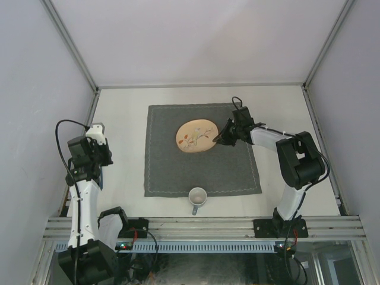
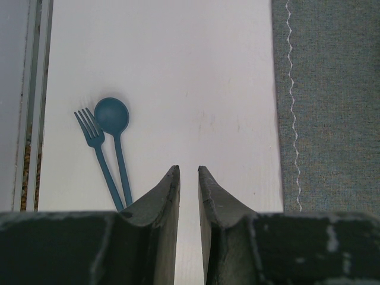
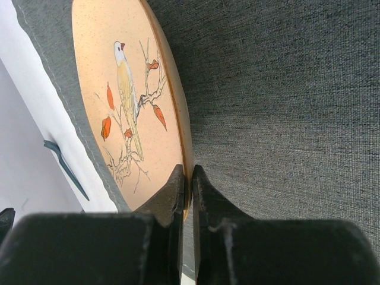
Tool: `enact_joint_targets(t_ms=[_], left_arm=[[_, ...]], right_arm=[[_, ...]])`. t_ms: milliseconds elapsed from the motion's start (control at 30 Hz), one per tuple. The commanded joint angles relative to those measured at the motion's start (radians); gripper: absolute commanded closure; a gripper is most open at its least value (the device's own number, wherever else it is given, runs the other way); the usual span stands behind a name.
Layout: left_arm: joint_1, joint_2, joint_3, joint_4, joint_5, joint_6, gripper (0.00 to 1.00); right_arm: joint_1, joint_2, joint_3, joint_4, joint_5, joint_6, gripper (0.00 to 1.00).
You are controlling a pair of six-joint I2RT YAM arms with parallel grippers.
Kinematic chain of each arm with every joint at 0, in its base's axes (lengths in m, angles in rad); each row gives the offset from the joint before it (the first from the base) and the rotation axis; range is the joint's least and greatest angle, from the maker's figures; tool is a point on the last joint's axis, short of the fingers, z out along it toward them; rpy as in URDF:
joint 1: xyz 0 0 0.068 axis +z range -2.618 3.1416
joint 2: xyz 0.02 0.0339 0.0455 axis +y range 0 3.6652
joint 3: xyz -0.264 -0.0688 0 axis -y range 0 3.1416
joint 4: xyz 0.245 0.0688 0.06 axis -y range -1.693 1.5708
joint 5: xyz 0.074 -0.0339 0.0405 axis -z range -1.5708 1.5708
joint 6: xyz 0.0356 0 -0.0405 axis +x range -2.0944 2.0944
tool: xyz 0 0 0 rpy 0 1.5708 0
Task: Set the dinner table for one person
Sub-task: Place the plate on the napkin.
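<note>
A tan plate (image 1: 195, 136) painted with a bird lies on the square dark grey cloth (image 1: 202, 172) spread on the off-white dinner table (image 1: 279, 107). My right gripper (image 3: 189, 168) is shut on the plate's (image 3: 133, 95) right rim, one finger on top and one beneath. A teal fork (image 2: 95, 148) and a teal spoon (image 2: 114, 130) lie side by side on the bare table near the left rail. My left gripper (image 2: 189, 169) hangs above the table just right of them. Its jaws stand a narrow gap apart with nothing between them.
A small grey cup (image 1: 197, 196) stands at the cloth's near edge, handle toward me. Metal rails (image 1: 89, 124) border the table on all sides, with walls close behind. The cloth's stitched left edge (image 2: 291, 107) runs just right of my left gripper.
</note>
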Motion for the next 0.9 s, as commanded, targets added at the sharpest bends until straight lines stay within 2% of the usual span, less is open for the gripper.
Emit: enact_joint_targets(t_ms=[0,300,400,567,700,867], left_arm=[[0.008,0.008,-0.017,0.037,-0.001,0.008,0.77],[0.008,0.028,-0.015,0.049,0.007,0.001,0.77],[0.007,0.029,-0.015,0.049,0.006,0.001,0.77],[0.007,0.027,-0.017,0.051,0.001,0.005,0.77],[0.007,0.030,-0.017,0.055,0.006,0.000,0.77],[0.008,0.032,-0.018,0.055,0.008,-0.003,0.77]], right_arm=[[-0.014,0.001,0.023,0.045,-0.069,-0.019,1.00],[-0.040,0.062,-0.015,0.055,-0.110,-0.003,1.00],[-0.035,0.062,-0.039,0.080,-0.112,-0.002,0.90],[-0.035,0.048,-0.053,0.085,-0.105,-0.007,0.87],[-0.041,0.052,-0.053,0.072,-0.110,-0.010,0.70],[-0.044,0.016,-0.056,0.076,-0.127,-0.022,0.54]])
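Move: The right hand already pinches the near-right rim of the plate, whose middle lies about 8 cm to its left, 2 cm ahead and a couple of centimetres lower. Beneath is the napkin, its middle some 5 cm to the left, 3 cm back and 5 cm down. The mug stands about 21 cm back, 7 cm to the left and 2 cm lower. From the idle left hand, the napkin's middle is roughly 36 cm right, 6 cm ahead and 15 cm below. Downward, the right hand lowers the plate's pinched rim about 3 cm towards the napkin, the fingertips tipping down slightly. Midway through the descent it also eases back some 1.5 cm, and the nearly shut fingers begin to open. They let go of the rim and spread to nearly half open with the hand staying low beside it, one finger on either side. ##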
